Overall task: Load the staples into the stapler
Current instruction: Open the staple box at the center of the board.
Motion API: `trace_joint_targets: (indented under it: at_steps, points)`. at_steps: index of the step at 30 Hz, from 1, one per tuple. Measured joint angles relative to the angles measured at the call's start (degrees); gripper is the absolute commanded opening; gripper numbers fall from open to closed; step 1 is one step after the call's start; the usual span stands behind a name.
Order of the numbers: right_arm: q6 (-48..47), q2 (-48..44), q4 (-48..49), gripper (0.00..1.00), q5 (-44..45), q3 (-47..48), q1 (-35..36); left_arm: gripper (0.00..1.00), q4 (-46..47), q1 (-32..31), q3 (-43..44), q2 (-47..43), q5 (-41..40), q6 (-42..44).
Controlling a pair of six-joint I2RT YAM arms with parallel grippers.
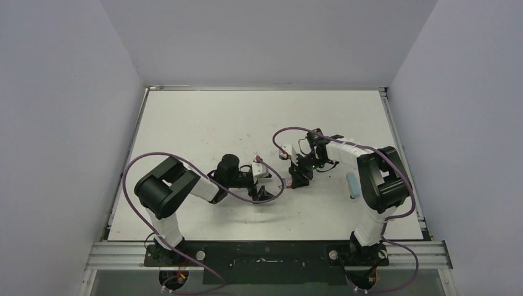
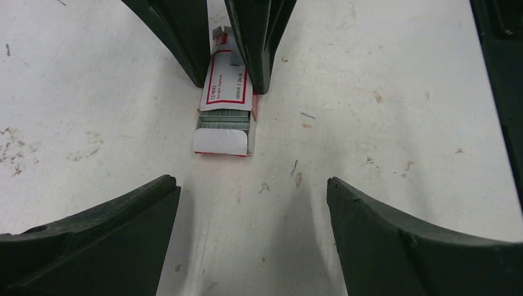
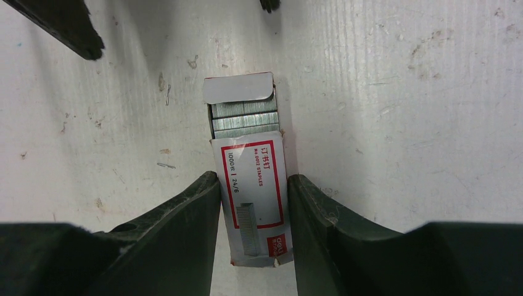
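Observation:
A small red-and-white staple box [image 3: 253, 185] sits low over the white table, and my right gripper [image 3: 254, 180] is shut on its sides. The box's inner tray is slid out, baring silvery-grey staples [image 3: 243, 120] behind a white flap. In the left wrist view the same box [image 2: 227, 86] and staples [image 2: 223, 120] lie straight ahead, between the right gripper's dark fingers [image 2: 259, 43]. My left gripper [image 2: 251, 185] stands open just short of the tray end, with nothing between its fingers. A pale blue elongated thing [image 1: 353, 185], possibly the stapler, lies beside the right arm.
The two grippers [image 1: 265, 192] [image 1: 300, 179] face each other at the middle of the white table [image 1: 203, 123]. Grey walls close in the left, right and back sides. Purple cables loop over both arms. Small scuffs and a stray staple bit [image 2: 306, 115] mark the surface.

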Motion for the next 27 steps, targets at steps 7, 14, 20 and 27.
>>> trace_joint_targets:
  at_steps: [7,14,20,27]
  points:
    - [-0.17,-0.11,0.09,0.32,-0.22,-0.33,0.07,0.79,0.22,-2.99,3.96,6.32,-3.85,6.21]
    - [-0.09,-0.48,0.83,0.32,-0.22,-0.96,0.11,0.67,0.31,-4.5,7.19,9.16,-6.03,7.52]
    - [0.35,-0.92,1.84,0.32,-0.11,-1.64,0.24,0.51,1.01,-4.81,7.72,10.1,-6.32,6.8]
    - [1.05,-2.03,3.26,0.37,1.09,-2.78,0.92,0.33,1.05,-4.85,7.74,10.23,-6.45,5.95]
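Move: To the right of the left hand, the white end flap of the open staple box is about 4 cm off, 2 cm farther out and 3 cm lower. The printed sleeve has its middle some 5 cm farther right of that flap and about 1 cm farther out. The right hand already grips the sleeve, its middle roughly at the hand point and about 1 cm below; the flap lies some 5 cm to that hand's left and 1 cm back. Going right, down and a little forward, about 5 cm in all, the left hand brings its open fingers to either side of the tray's flap end, then stays there and narrows them from nearly wide open to less than half, until the tips touch the flap's side edges. The right hand stays put and keeps the sleeve pinched. ##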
